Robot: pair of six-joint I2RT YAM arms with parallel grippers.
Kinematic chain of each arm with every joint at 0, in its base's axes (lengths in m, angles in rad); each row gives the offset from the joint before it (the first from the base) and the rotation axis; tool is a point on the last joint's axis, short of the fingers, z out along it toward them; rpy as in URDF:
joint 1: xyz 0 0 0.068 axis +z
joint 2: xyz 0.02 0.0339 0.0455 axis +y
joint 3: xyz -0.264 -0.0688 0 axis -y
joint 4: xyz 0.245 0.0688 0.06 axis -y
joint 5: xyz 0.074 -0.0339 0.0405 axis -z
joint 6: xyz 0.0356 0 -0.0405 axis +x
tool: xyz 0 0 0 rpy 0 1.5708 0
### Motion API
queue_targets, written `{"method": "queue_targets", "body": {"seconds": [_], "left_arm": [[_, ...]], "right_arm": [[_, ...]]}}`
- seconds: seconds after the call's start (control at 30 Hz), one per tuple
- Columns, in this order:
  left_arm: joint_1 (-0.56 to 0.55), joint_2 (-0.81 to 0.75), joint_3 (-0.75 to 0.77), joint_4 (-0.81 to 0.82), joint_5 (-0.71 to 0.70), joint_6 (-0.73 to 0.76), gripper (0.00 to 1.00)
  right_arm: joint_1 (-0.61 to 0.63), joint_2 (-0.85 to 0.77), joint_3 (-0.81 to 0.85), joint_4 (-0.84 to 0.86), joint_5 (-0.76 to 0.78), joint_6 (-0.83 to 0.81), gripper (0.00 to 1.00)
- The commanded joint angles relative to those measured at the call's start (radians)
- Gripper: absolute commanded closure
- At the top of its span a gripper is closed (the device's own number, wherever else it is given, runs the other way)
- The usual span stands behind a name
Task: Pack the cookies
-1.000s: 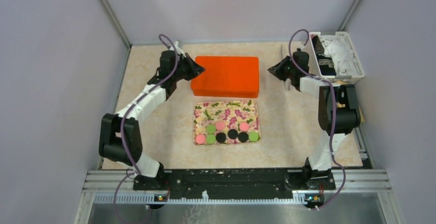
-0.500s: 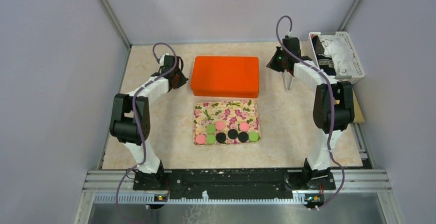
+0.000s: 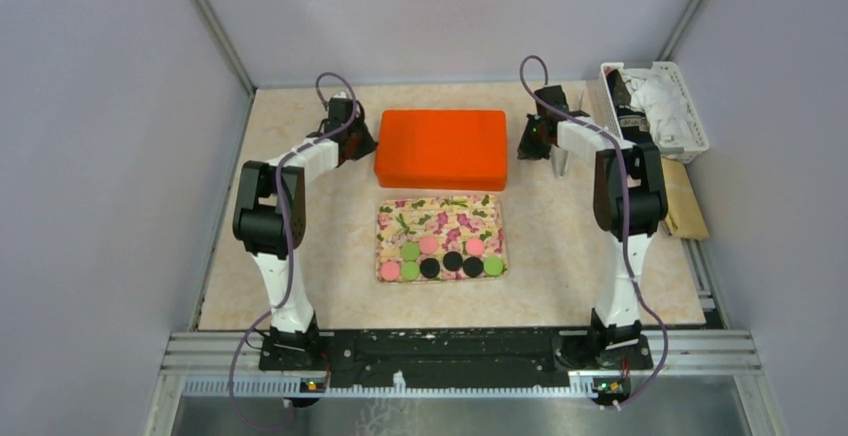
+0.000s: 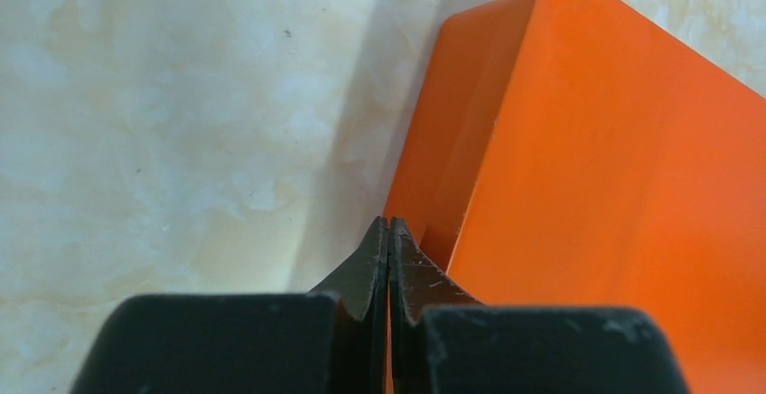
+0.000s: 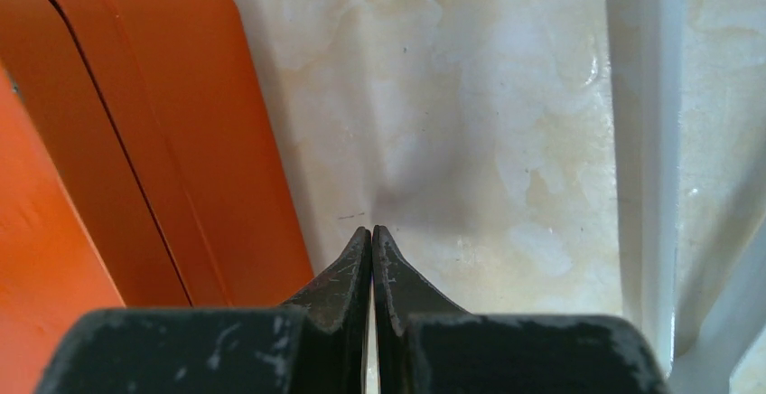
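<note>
Several cookies [image 3: 452, 260], pink, green and black discs, lie in two rows on the near half of the floral tray [image 3: 440, 214]. Behind the tray sits a closed orange box [image 3: 439, 148]. My left gripper [image 3: 366, 146] is low at the box's left end, shut and empty. In the left wrist view its tips [image 4: 388, 222] rest beside the orange box [image 4: 614, 186] side wall. My right gripper [image 3: 527, 142] is shut and empty at the box's right end. Its tips [image 5: 372, 229] hang over bare table, just right of the orange box [image 5: 154, 141].
A white basket [image 3: 655, 106] with white and dark items stands at the back right corner. A white tongs-like piece [image 3: 560, 161] lies just right of my right gripper, seen as a white bar [image 5: 641, 141]. Brown paper [image 3: 685, 211] lies along the right edge.
Both arms have swung in toward the ends of the orange box and lowered. The right gripper has closed. The cookies and tray have not moved, but the box has shifted slightly to the right.
</note>
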State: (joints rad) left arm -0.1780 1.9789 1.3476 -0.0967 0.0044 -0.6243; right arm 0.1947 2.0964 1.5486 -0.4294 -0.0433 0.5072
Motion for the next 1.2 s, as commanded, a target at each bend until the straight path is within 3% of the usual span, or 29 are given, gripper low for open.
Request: {"method": "queue_targets", "body": {"seconds": [0.0,0.3,0.77,1.0,1.17], "left_arm": [[-0.033,-0.039,-0.041,0.072,0.107,-0.01,1.0],[-0.064,-0.058,-0.097,0.081,0.145,-0.044,1.0],[-0.065,-0.071,-0.113,0.089,0.181,-0.038,1.0],[-0.065,-0.063,-0.118,0.089,0.193,-0.031,1.0],[-0.065,-0.052,-0.116,0.09,0.208,-0.04,1.0]], "right_arm": [[0.027,0.007,0.066,-0.01,-0.045,-0.038,1.0],[0.049,0.002,0.088,0.007,-0.186,-0.051,1.0],[0.049,-0.1,0.174,-0.199,0.417,-0.005,1.0],[0.11,-0.216,0.122,-0.141,0.501,-0.092,1.0],[0.171,-0.24,0.129,-0.151,0.45,-0.119,1.0]]}}
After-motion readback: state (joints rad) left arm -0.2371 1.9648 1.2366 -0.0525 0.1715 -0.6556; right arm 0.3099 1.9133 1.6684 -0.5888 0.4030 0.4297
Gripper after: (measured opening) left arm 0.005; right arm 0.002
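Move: The lidded orange box has its middle about 16 cm to the left hand's right, level ahead and some 3 cm below, its left side right beside the shut fingertips. From the right hand its middle is about 20 cm left and 1 cm ahead, at about hand height. The cookie tray lies some 22 cm back and 16 cm right of the left hand, 6 cm below; the tongs are about 8 cm right of the right hand, 5 cm ahead and 3 cm below. Left hand, shut, slides back and right about 5 cm, pushing the box's side; right rises some 12 cm. ##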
